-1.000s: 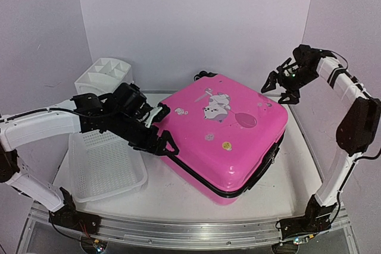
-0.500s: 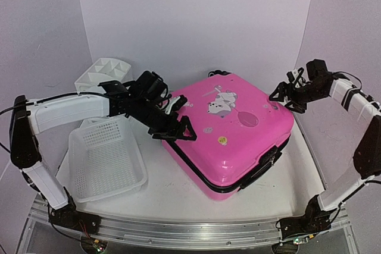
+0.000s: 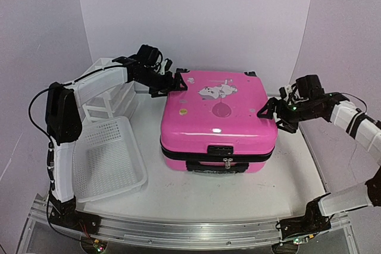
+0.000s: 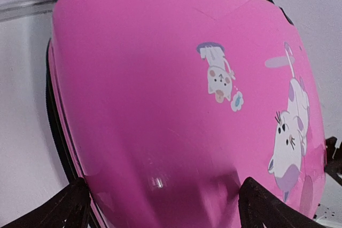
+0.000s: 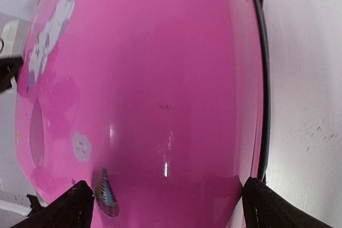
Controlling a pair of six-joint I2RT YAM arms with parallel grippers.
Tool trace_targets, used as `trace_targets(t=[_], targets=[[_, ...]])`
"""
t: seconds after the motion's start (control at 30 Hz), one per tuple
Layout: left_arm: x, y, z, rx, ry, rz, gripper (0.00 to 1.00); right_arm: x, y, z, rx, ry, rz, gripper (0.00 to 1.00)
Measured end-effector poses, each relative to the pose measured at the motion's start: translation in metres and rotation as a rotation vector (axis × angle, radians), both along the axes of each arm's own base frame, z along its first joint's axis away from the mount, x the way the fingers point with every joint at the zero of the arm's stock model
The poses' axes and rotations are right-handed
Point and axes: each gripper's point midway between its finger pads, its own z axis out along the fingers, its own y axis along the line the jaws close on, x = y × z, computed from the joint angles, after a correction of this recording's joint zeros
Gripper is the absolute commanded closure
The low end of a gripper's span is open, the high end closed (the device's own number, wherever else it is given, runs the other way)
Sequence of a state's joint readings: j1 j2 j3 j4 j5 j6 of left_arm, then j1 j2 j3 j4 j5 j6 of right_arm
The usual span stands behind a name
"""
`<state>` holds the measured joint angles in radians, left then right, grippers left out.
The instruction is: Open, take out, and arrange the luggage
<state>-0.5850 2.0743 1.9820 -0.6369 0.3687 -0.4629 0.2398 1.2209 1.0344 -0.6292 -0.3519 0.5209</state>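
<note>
The luggage [image 3: 217, 117] is a bright-pink hard-shell suitcase lying flat and closed in the middle of the table. Its black zipper and handle side [image 3: 217, 160] faces the near edge, and cartoon stickers show on top. My left gripper [image 3: 177, 83] is open at the back-left corner, its fingers spread on either side of the shell [image 4: 160, 105]. My right gripper [image 3: 269, 113] is open at the right side, its wide jaws likewise straddling the pink shell [image 5: 160, 89]. In both wrist views the shell fills the space between the black fingertips, and neither gripper clamps it.
A white mesh basket [image 3: 107, 159] lies at the front left of the table. A white drawer organizer [image 3: 101, 96] stands behind it under the left arm. White walls close in the back and both sides.
The suitcase has turned from a diagonal lie to square with the table, zipper side forward. The left gripper swung to its back-left corner and the right gripper came down to its right side.
</note>
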Motion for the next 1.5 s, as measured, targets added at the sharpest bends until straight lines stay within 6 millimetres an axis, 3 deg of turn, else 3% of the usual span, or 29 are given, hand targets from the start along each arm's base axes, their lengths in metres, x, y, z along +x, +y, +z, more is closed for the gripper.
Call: trace_targets(t=[0.1, 0.23, 0.43, 0.57, 0.73, 0.87, 1.0, 1.13, 1.2, 1.33, 1.5], targets=[[0.020, 0.002, 0.002, 0.017, -0.064, 0.004, 0.02, -0.014, 0.018, -0.005, -0.007, 0.075, 0.067, 0.02], [0.012, 0.002, 0.005, 0.063, -0.114, -0.033, 0.01, -0.036, 0.012, -0.001, -0.101, 0.131, 0.103, 0.02], [-0.043, 0.018, 0.016, 0.169, -0.139, -0.121, 0.01, -0.079, -0.010, 0.008, -0.179, 0.156, 0.117, 0.02], [-0.079, 0.037, 0.047, 0.205, -0.189, -0.145, 0.01, -0.115, -0.010, 0.014, -0.170, 0.139, 0.163, 0.06], [-0.110, 0.054, 0.084, 0.128, -0.206, -0.162, 0.01, -0.147, 0.008, -0.009, -0.140, 0.179, 0.239, 0.14], [-0.124, 0.047, 0.089, 0.056, -0.150, -0.207, 0.01, -0.162, 0.043, -0.036, -0.218, 0.197, 0.357, 0.14], [-0.132, 0.043, 0.084, 0.033, -0.097, -0.234, 0.01, -0.160, 0.073, -0.053, -0.383, 0.091, 0.393, 0.16], [-0.132, 0.043, 0.081, 0.038, -0.088, -0.235, 0.02, -0.146, 0.091, -0.059, -0.487, -0.044, 0.340, 0.42], [-0.133, 0.043, 0.078, 0.043, -0.083, -0.236, 0.02, -0.136, 0.098, -0.063, -0.514, -0.080, 0.303, 0.48], [-0.135, 0.047, 0.050, 0.084, -0.035, -0.235, 0.03, -0.122, 0.121, -0.075, -0.513, -0.185, 0.275, 0.55], [-0.141, 0.055, 0.016, 0.136, 0.032, -0.230, 0.10, -0.129, 0.149, -0.086, -0.524, -0.370, 0.323, 0.69]])
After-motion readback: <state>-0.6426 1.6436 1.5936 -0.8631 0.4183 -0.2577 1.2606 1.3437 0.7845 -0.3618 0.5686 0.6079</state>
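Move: At the front of the pink luggage, the zipper pull lies about 9 cm back, 14 cm left and 10 cm below the right hand; the black latch plate is some 2 cm left of it and 3 cm higher, the carry handle 3 cm left and 2 cm lower. From the left hand the luggage's middle is roughly 9 cm back, 17 cm right, 10 cm down; the white basket 12 cm back, 22 cm left, 18 cm down. Leaving the luggage's right edge, the right hand draws back about 16 cm, then swings 15 cm left and sinks around the front corner to the zipper pull, easing slightly forward, rolling its left side down and narrowing its fingers to about a third. The left hand, still open, shifts back 14 cm along the left edge, up and over, then down again. ##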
